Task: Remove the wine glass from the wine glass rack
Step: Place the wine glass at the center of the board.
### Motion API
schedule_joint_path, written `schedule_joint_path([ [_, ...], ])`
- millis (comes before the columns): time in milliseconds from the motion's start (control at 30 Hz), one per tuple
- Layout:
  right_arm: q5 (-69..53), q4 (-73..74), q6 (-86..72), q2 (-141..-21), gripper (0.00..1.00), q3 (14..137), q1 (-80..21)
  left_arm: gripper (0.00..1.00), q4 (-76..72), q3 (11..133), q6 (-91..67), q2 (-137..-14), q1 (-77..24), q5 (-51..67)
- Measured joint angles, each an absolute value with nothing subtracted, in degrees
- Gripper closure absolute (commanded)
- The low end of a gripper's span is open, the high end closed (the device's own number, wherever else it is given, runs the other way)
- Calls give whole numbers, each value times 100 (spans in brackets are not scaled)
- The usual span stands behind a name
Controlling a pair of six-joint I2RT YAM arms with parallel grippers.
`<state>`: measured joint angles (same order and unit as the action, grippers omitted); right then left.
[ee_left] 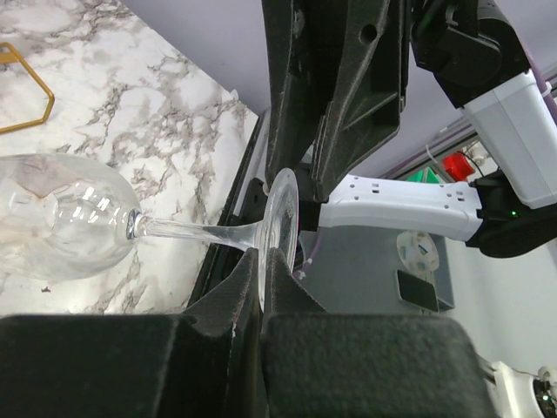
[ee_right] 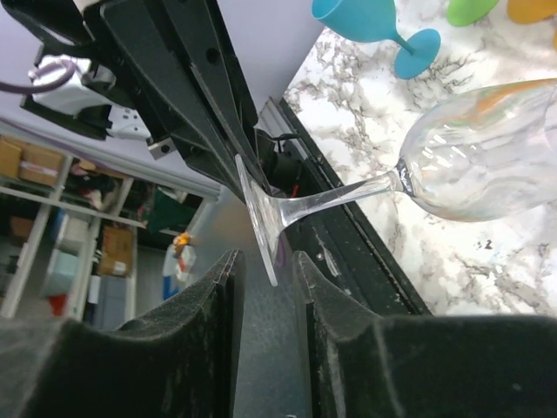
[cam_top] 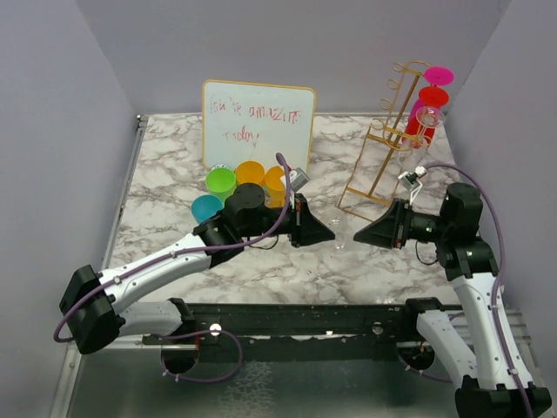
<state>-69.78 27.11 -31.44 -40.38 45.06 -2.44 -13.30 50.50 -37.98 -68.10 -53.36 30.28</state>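
A clear wine glass (cam_top: 338,233) hangs sideways over the table between my two grippers, well off the gold wire wine glass rack (cam_top: 383,148) at the back right. My left gripper (ee_left: 261,266) is shut on the rim of the glass's foot (ee_left: 280,222), and the bowl (ee_left: 61,226) points away from it. My right gripper (ee_right: 265,266) faces it from the other side, open. The edge of the foot (ee_right: 261,226) sits between its fingers with a gap on each side.
Pink and red glasses (cam_top: 432,94) hang on the rack's upper hooks. A whiteboard (cam_top: 258,122) stands at the back. Green (cam_top: 220,183), orange (cam_top: 250,172) and blue (cam_top: 206,207) glasses stand in front of it, behind the left arm.
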Motion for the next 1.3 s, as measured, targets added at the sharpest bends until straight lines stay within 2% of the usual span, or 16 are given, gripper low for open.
schedule_joint_path([
  [67, -6978, 2733, -3118, -4010, 58, 4560, -259, 100, -1253, 5116, -3721, -6794, -5339, 3017],
  [233, -6976, 2867, -3011, -3933, 55, 4584, -259, 100, -1273, 5116, -3712, -6814, -5339, 3030],
  [333, -6969, 2945, -2961, -3948, 44, 4584, -259, 100, -1271, 5116, -3695, -6849, -5339, 3063],
  [467, -6740, 3227, -2749, -4014, 22, 4707, -263, 100, -1236, 5116, -3588, -6871, -5339, 3079],
  [533, -6514, 3406, -2624, -4071, 17, 4853, -263, 100, -1223, 5116, -3463, -6871, -5339, 3074],
  [733, -6055, 3913, -2346, -4235, 14, 5518, -263, 100, -1026, 4925, -2797, -6648, -5339, 3044],
  [967, -5970, 3881, -2383, -4147, 12, 5690, -263, 100, -801, 4534, -2075, -5968, -5356, 2971],
  [1133, -5680, 4388, -1885, -4628, 7, 6445, -263, 100, -733, 4469, -1437, -5835, -5653, 2965],
  [1300, -5474, 4560, -1691, -5170, 6, 6855, -270, 100, -491, 4475, -897, -5907, -5975, 2838],
])
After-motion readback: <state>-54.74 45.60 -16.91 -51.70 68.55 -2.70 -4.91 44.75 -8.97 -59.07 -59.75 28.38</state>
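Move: The clear wine glass hangs by its foot from the left fingers, its middle some 8 cm ahead and 2 cm below; from the right hand it is 8 cm ahead, 3 cm left and 2 cm below. The board's free middle lies roughly 20 cm ahead of the left hand, 8 cm left and 24 cm down. From that hand, the nearest orange glass stands about 22 cm ahead and 13 cm left, the blue one about 16 cm ahead and 31 cm left, both some 16 cm lower. The wine glass stays pinched by its foot in the left fingers, which at first hold nearly still, then draw it back and down, slightly left, about 5 cm in all, the wrist rolling some 25 degrees to swing the bowl end up. The right fingers spread wide around the foot and back out forward and up, away from it, about 7 cm. ##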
